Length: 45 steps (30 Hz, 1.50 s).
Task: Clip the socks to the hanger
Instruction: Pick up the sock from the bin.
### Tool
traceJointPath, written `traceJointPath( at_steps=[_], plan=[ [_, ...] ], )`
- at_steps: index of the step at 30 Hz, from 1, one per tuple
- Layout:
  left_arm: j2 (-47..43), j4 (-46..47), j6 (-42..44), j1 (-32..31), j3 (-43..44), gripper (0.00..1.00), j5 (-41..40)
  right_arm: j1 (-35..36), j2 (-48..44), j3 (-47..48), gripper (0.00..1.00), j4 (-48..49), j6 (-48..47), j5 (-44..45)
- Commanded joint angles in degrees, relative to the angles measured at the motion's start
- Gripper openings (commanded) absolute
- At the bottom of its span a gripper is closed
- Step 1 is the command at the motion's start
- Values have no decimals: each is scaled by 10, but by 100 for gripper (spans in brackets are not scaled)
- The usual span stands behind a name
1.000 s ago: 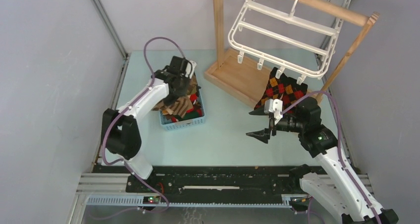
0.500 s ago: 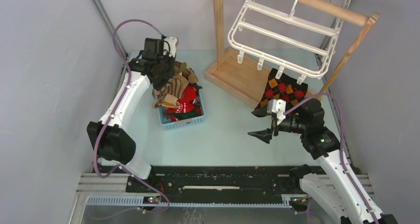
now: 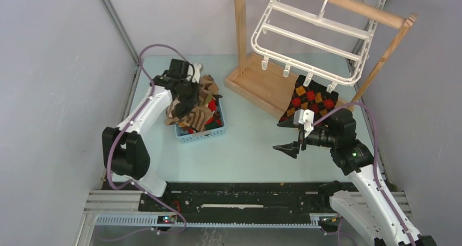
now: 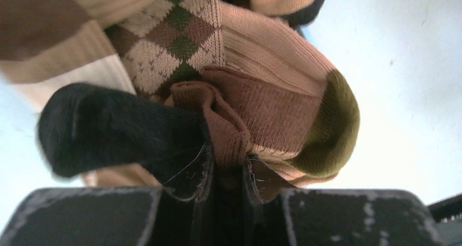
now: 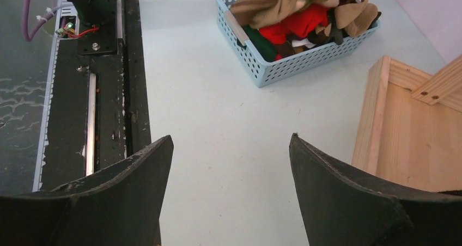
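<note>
In the left wrist view my left gripper is shut on a fold of a brown striped sock with an olive toe, and a black sock lies against its left finger. From above, the left gripper holds this bundle of socks over the blue basket. The white hanger hangs from the wooden rail, and a black argyle sock is clipped to its near edge. My right gripper stands open and empty just below that sock, its fingers spread over bare table.
The tan wooden stand has its base at back centre, with its round rail overhead. The blue basket holds more red, black and brown socks. A black rail runs along the near table edge. Grey walls close in both sides.
The left arm lifted the brown socks up and back left out of the basket, then swung them right again over it. The right arm has barely moved.
</note>
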Motion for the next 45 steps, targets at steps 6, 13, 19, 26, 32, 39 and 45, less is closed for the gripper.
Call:
traceJointPath(
  at_steps=[6, 13, 19, 26, 32, 39, 45],
  plan=[
    [11, 19, -57, -11, -98, 28, -4, 60, 18, -1, 85, 26, 5, 8],
    [-11, 41, -63, -5, -99, 46, -26, 190, 147, 39, 81, 128, -55, 117],
    [-63, 67, -69, 1, -110, 60, -16, 208, 316, 149, 53, 202, -7, 197],
    [-116, 117, -93, 10, -121, 66, 16, 234, 477, 261, 43, 247, 43, 288],
    [-96, 121, -86, 20, -125, 66, 34, 227, 592, 347, 49, 245, 35, 324],
    [-57, 115, -69, 19, -119, 68, 28, 179, 685, 400, 46, 282, 20, 327],
    [-3, 61, -52, 21, -114, 59, -62, 171, 724, 420, 43, 298, -13, 309]
  ],
)
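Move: The left hand grips a brown sock cuff over the bin; the bin's middle is level with it, about 4 cm to the right and 9 cm below. The olive-toed sock lies some 7 cm to the left hand's right, 3 cm ahead and 4 cm below. From the empty right hand, the bin is about 23 cm ahead, 28 cm left and 18 cm below; the wooden tray's middle is about 31 cm ahead, 4 cm right and 24 cm down. The left hand lowers the pinched brown sock about 5 cm onto the heap, easing back, and opens to let go. It lifts some 7 cm with fingers open, then dips back among the brown and black socks. The right hand, touching nothing, swings left and mainly forward towards the bin, some 30 cm in all, sinking about 10 cm, turning clockwise, its left side dipping, as its fingers half close. ##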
